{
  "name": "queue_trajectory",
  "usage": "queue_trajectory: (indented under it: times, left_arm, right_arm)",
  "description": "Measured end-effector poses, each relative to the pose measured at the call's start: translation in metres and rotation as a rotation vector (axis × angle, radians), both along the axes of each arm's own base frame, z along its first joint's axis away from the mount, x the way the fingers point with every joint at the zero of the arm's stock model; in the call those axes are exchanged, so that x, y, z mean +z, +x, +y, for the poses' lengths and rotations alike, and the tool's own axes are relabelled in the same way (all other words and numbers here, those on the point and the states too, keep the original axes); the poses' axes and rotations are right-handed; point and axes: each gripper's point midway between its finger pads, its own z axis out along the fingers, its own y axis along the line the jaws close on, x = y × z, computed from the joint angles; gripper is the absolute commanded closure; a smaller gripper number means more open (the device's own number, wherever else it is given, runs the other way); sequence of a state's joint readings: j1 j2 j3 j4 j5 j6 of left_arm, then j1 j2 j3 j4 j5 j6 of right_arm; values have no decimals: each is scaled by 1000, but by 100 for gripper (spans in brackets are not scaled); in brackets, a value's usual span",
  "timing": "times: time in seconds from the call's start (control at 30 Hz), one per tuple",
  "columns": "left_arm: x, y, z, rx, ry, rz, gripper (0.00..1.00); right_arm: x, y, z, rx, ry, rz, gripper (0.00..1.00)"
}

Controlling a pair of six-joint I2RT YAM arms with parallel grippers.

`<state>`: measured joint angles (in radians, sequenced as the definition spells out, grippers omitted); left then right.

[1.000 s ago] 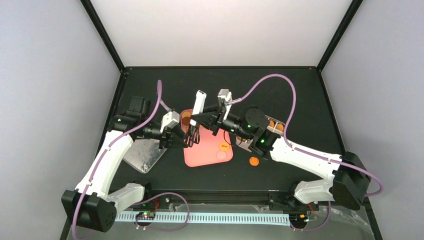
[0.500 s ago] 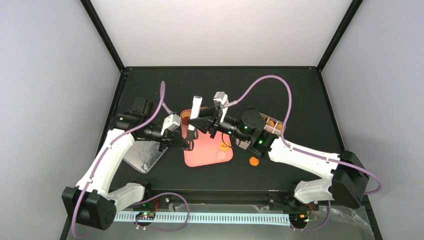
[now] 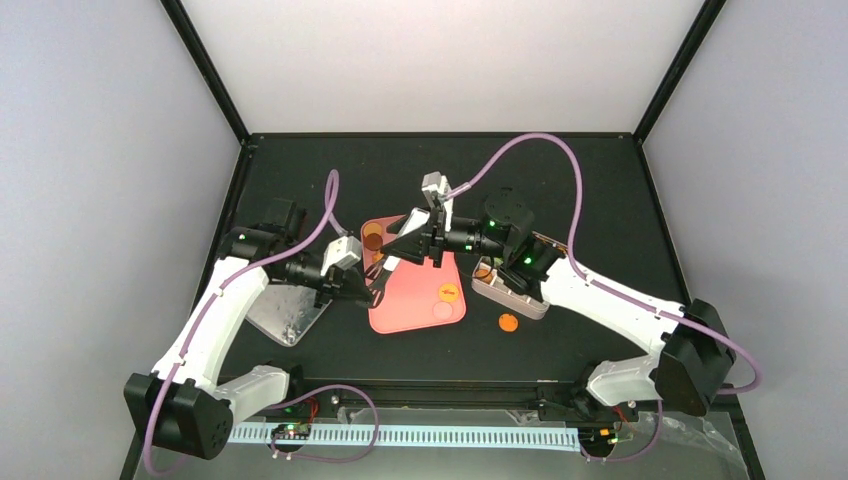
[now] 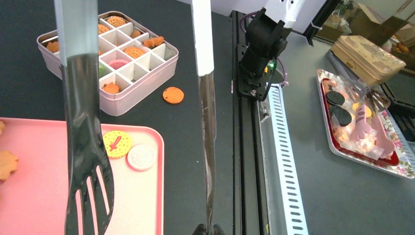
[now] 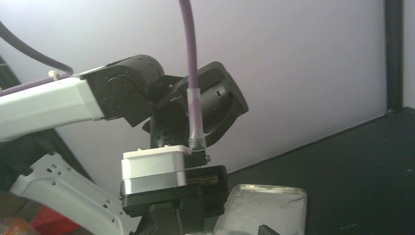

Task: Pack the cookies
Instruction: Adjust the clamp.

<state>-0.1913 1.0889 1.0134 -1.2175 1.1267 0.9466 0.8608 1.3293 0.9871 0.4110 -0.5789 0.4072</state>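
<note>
My left gripper [image 4: 208,230] is shut on one thin arm of the long metal tongs [image 4: 207,122]. The tongs' other arm ends in a black slotted blade [image 4: 88,166] above the pink tray [image 4: 147,205]. In the top view my left gripper [image 3: 372,290] is at the tray's left edge, and my right gripper [image 3: 418,240] holds the tongs' handles over the tray's far end, fingers apart. Of the cookies, a yellow one [image 4: 117,144] and a pale one [image 4: 141,156] lie on the tray. An orange cookie [image 4: 172,94] lies on the table, and more fill the divided tin [image 4: 142,81].
A clear lid [image 3: 290,312] lies on the table left of the tray, under my left arm. A brown cookie [image 3: 373,241] sits at the tray's far left corner. The tin [image 3: 508,292] stands right of the tray under my right arm. The table's near rail [image 4: 244,147] runs beside the tongs.
My left gripper has shut on the tongs and drawn them down and towards me. My right gripper has spread its fingers and swung left over the tray's far end.
</note>
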Motion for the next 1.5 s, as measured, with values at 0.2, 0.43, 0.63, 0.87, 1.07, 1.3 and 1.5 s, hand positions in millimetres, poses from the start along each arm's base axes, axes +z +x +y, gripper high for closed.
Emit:
queue_trajectory:
  times: [0.2, 0.43, 0.63, 0.87, 1.07, 1.3, 1.5]
  left_arm:
    - [-4, -1, 2, -4, 21, -10, 98]
    - [-8, -1, 4, -5, 51, -20, 99]
    - [-8, 0, 6, 11, 66, -38, 98]
    - [-5, 8, 8, 56, 85, -84, 97]
    - [-5, 27, 9, 116, 112, -125, 51]
    - [-23, 75, 33, 324, 282, -171, 28]
    - [-30, 116, 79, 565, 358, -138, 21]
  right_arm:
    - [7, -9, 7, 95, -43, -4, 47]
    - [2, -13, 13, 154, -89, -18, 52]
    - [-12, -14, 13, 175, -135, -17, 57]
    - [-18, -6, 18, 168, -186, -29, 69]
    - [-25, 6, 18, 93, -207, -24, 71]
    - [-44, 42, 11, -127, -269, -81, 72]
    - [-59, 82, 5, -324, -331, -159, 72]
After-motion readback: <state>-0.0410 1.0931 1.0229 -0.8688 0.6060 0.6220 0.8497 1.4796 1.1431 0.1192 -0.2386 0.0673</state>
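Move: The left fingers are shut on one fork tip of the clamp, whose middle lies about 4 cm ahead, 3 cm right and 8 cm above them. The right fingers loosely straddle its handle, the clamp's middle about 3 cm below and 1 cm back. From the right hand, the pink tray's middle is some 9 cm ahead, 2 cm right and 34 cm down; the compartment box is about 6 cm ahead and 21 cm right, similarly low. While the left hand keeps its pinch on the fork tip, the right hand shifts a little back and left, turns about 10 degrees counter-clockwise, sinks slightly and closes its half-open fingers around the clamp's handle. Then the left fingers open wide and that hand leaves forward and left, about 14 cm, turning counter-clockwise; the right carries the clamp some 9 cm forward and downward over the tray, swinging clockwise about 30 degrees. ##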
